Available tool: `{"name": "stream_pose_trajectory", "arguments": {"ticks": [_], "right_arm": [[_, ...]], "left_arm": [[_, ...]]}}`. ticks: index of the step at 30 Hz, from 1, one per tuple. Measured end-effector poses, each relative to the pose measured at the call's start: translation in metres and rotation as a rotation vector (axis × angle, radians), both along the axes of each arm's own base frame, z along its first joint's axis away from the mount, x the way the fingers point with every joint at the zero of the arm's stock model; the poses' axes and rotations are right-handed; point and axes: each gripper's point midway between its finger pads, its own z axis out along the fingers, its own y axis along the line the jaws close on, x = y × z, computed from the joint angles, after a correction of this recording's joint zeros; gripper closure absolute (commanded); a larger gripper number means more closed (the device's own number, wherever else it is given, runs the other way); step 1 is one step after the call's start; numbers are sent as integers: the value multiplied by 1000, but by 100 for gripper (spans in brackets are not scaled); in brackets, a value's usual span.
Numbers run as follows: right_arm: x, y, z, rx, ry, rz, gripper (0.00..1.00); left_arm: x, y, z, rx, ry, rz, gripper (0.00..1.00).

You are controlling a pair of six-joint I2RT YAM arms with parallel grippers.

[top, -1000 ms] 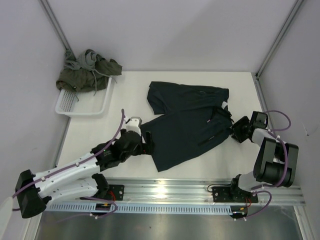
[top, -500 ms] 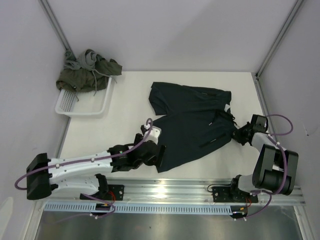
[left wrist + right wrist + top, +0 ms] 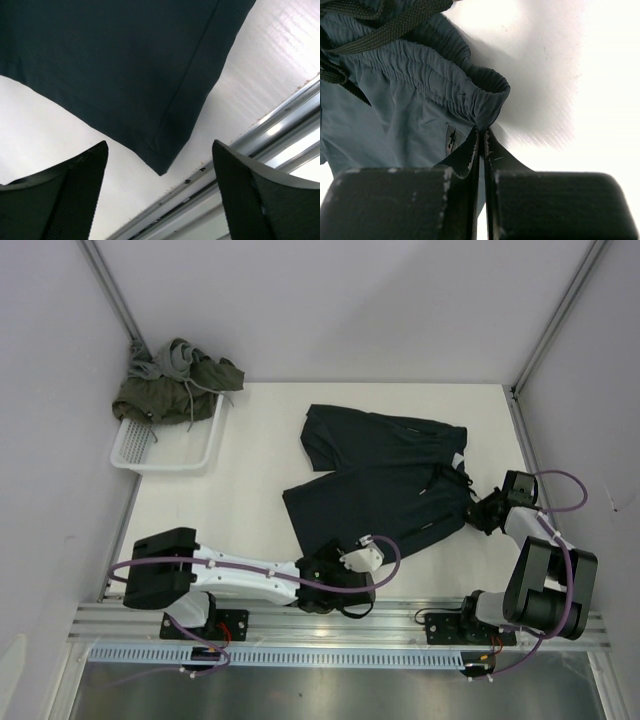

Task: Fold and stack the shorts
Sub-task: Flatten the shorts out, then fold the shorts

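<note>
The dark navy shorts [image 3: 385, 480] lie spread flat in the middle of the table. My right gripper [image 3: 487, 511] is shut on their waistband corner [image 3: 470, 85], the cloth pinched between the closed fingertips [image 3: 481, 134]. My left gripper [image 3: 335, 587] is low at the table's front edge, over the near corner of a leg. In the left wrist view it is open [image 3: 159, 144] and empty, with the leg's hem corner [image 3: 161, 167] between the fingers. The olive green shorts [image 3: 200, 390] and the light grey shorts [image 3: 175, 358] lie bunched over the basket's far end.
A white mesh basket [image 3: 165, 448] stands at the back left. The metal rail [image 3: 400, 615] runs along the table's front edge, also in the left wrist view [image 3: 280, 130]. Frame posts and grey walls close in the sides and back.
My left arm has swung right along the front edge, from the left hem of the navy shorts to their near corner. The right gripper has kept its hold and drawn the shorts slightly right.
</note>
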Motion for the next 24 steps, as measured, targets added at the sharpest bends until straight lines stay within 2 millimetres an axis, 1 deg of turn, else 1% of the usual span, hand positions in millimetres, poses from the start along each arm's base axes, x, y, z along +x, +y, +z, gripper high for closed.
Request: {"name": "stream_pose_trajectory", "arguments": {"ticks": [2, 8, 11, 15, 19, 20, 21, 22, 23, 24], "right_arm": [[0, 0, 0, 1, 0, 4, 100], [0, 2, -1, 14, 3, 13, 100], [1, 0, -2, 18, 5, 13, 100], [2, -2, 0, 16, 2, 12, 100], [4, -4, 0, 15, 3, 7, 100], [4, -5, 0, 15, 4, 6, 100], [5, -5, 0, 14, 4, 6, 100], [5, -6, 0, 14, 4, 7, 100], [5, -6, 0, 13, 4, 7, 100], [4, -6, 0, 13, 5, 7, 100]], "left_arm": [[1, 1, -3, 17, -7, -17, 17], [10, 0, -3, 20, -14, -25, 24], [10, 2, -12, 35, 7, -34, 25], [5, 13, -29, 66, 55, -55, 28], [0, 17, -36, 71, 81, -65, 32], [-1, 16, -37, 62, 89, -68, 34], [-1, 15, -38, 53, 93, -69, 39], [-2, 15, -38, 47, 97, -70, 42], [-2, 15, -39, 45, 99, -71, 49], [-3, 15, -40, 39, 103, -71, 53]]}}
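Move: The near hem corner of the shorts lies under the open left fingers, about 2 cm back, 2 cm left and 5 cm below. The leg's outer hem corner is some 21 cm ahead and 12 cm left; the waistband end is 17 cm ahead and 37 cm right. The metal rail's edge runs straight behind, about 5 cm back. From the right hand, the near hem corner is roughly 19 cm back and 38 cm left. Left hand sinks about 4 cm and edges left, half-closing around the hem corner; right keeps pinching the waistband. ##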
